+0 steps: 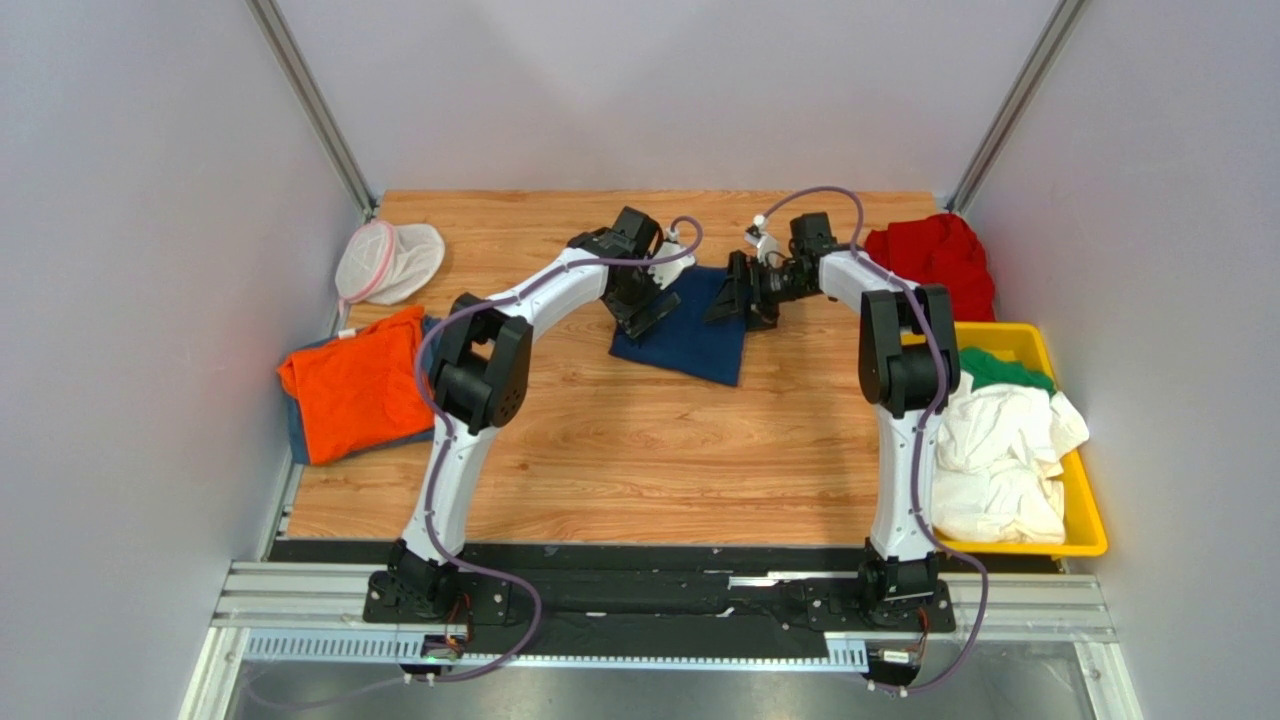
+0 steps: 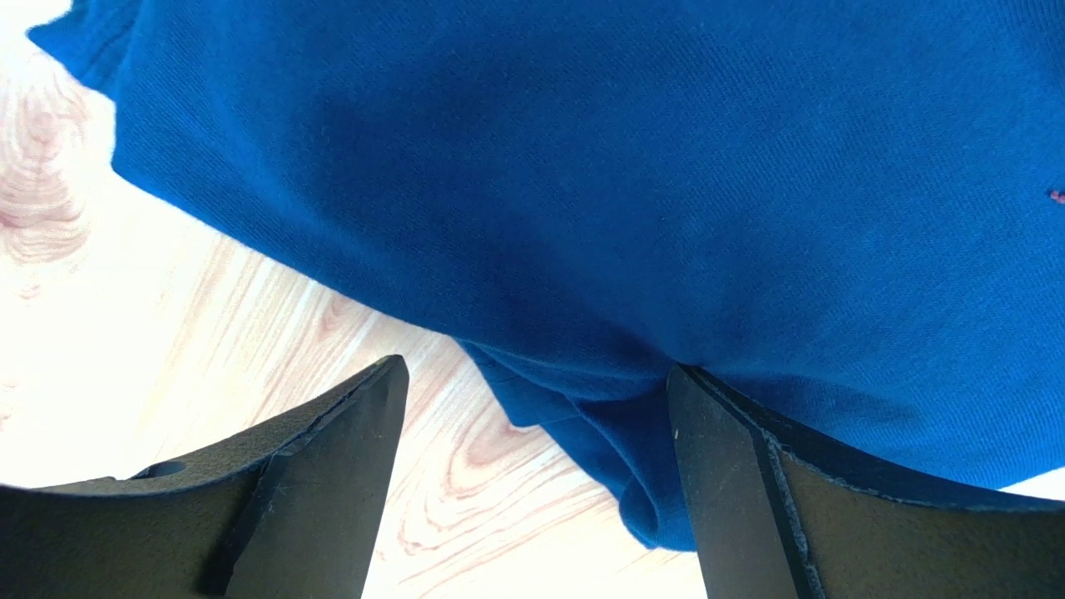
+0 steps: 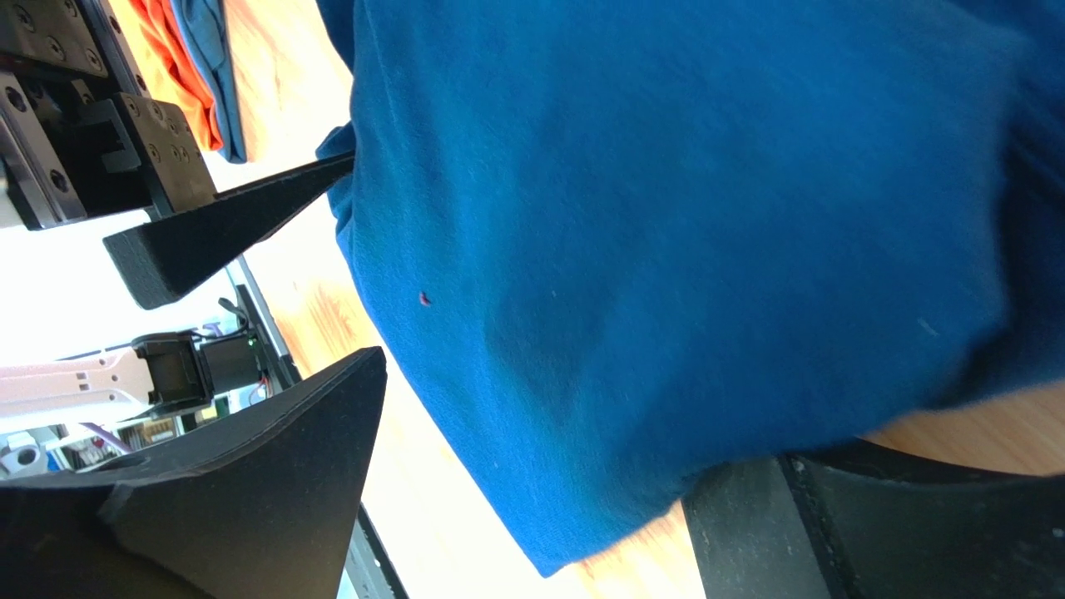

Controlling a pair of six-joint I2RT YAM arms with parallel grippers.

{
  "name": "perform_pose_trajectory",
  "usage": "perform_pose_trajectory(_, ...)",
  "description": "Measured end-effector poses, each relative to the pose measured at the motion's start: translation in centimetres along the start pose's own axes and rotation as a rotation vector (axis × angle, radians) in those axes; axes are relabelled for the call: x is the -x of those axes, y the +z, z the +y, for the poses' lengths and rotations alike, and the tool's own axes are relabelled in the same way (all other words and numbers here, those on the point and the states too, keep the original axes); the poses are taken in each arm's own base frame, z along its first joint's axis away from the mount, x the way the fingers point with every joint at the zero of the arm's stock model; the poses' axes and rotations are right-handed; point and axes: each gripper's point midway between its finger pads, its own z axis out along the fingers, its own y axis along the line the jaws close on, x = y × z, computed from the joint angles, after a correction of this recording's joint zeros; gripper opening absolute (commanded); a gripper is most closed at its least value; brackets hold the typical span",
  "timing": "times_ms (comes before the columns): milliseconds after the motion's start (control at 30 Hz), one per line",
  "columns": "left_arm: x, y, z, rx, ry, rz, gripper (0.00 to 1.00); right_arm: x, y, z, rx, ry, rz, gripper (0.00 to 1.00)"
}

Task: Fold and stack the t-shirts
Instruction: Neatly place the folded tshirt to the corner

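Note:
A navy blue t-shirt (image 1: 688, 342) lies folded on the wooden table at centre back. My left gripper (image 1: 649, 311) stands at its left edge and my right gripper (image 1: 741, 294) at its far right corner. In the left wrist view the left gripper (image 2: 535, 370) is open; a folded hem of the navy t-shirt (image 2: 650, 187) hangs between the fingers against the right one. In the right wrist view the right gripper (image 3: 550, 437) is open around a corner of the navy t-shirt (image 3: 675, 250), whose cloth covers the tip of the lower right finger. An orange t-shirt (image 1: 358, 383) lies at the left.
The orange shirt rests on a blue garment (image 1: 304, 438). A red t-shirt (image 1: 935, 258) is bunched at the back right. A yellow bin (image 1: 1085, 518) at the right holds white (image 1: 999, 458) and green (image 1: 1004, 371) shirts. A white mesh pouch (image 1: 388, 258) sits back left.

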Motion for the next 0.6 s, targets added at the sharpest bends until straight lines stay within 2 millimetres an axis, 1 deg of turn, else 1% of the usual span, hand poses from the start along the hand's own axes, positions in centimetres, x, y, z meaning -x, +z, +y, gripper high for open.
perform_pose_trajectory(100,-0.1,0.0,-0.1,-0.002,0.001,0.002,0.85,-0.2,0.5,0.4,0.003,-0.008,0.011,0.79)
perform_pose_trajectory(133,-0.1,0.0,-0.1,-0.002,0.001,0.002,0.85,-0.3,0.7,0.5,0.003,-0.010,0.014,0.74)
perform_pose_trajectory(200,-0.1,0.0,-0.1,-0.001,0.001,0.003,0.84,-0.5,1.0,0.7,0.001,-0.015,0.021,0.68)
perform_pose_trajectory(233,-0.1,0.0,-0.1,-0.001,0.001,0.003,0.85,-0.6,1.2,0.6,-0.004,-0.016,0.025,0.61)
perform_pose_trajectory(300,-0.1,0.0,-0.1,-0.002,0.001,0.003,0.84,-0.8,1.4,0.5,-0.012,-0.018,0.032,0.53)
perform_pose_trajectory(333,-0.2,0.0,-0.2,-0.002,0.001,0.005,0.84,-0.9,1.5,0.3,-0.017,-0.017,0.037,0.43)
perform_pose_trajectory(400,-0.2,0.0,-0.2,-0.002,0.001,0.005,0.84,-1.2,1.7,0.0,-0.025,-0.016,0.046,0.30)
perform_pose_trajectory(433,-0.3,-0.1,-0.2,-0.003,0.001,0.007,0.84,-1.3,1.6,-0.2,-0.033,-0.011,0.051,0.15)
perform_pose_trajectory(467,-0.4,-0.1,-0.2,-0.003,0.001,0.008,0.84,-1.5,1.6,-0.3,-0.038,-0.011,0.055,0.08)
perform_pose_trajectory(500,-0.4,-0.1,-0.3,-0.004,0.001,0.009,0.84,-1.6,1.6,-0.3,-0.043,-0.009,0.060,0.03)
perform_pose_trajectory(533,-0.4,-0.2,-0.3,-0.004,0.002,0.009,0.84,-1.7,1.6,-0.4,-0.046,-0.007,0.065,0.00)
perform_pose_trajectory(600,-0.4,-0.2,-0.3,-0.004,0.002,0.010,0.84,-1.9,1.5,-0.4,-0.051,-0.009,0.071,0.00)
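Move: The folded navy t-shirt lies between the two hands. Its middle is about 7 cm to the right hand's left and 1 cm back, some 3 cm lower, with its right edge in the open right fingers. From the left hand, the shirt's middle is about 6 cm right, level ahead and 2 cm lower. The red pile sits roughly 23 cm to the right hand's right and 6 cm farther out; the orange stack is some 34 cm left of the left hand and 9 cm back. The right hand, fingers still slanting left and down, slides a little over 1 cm farther left onto the shirt's right edge, then sinks and draws back about 1.5 cm each way while its wide-open fingers shut almost fully and pinch a bunched fold of cloth there. The left hand stays nearly in place at the shirt's left edge, fingers still wide open, one finger keeping against the gathered cloth. ##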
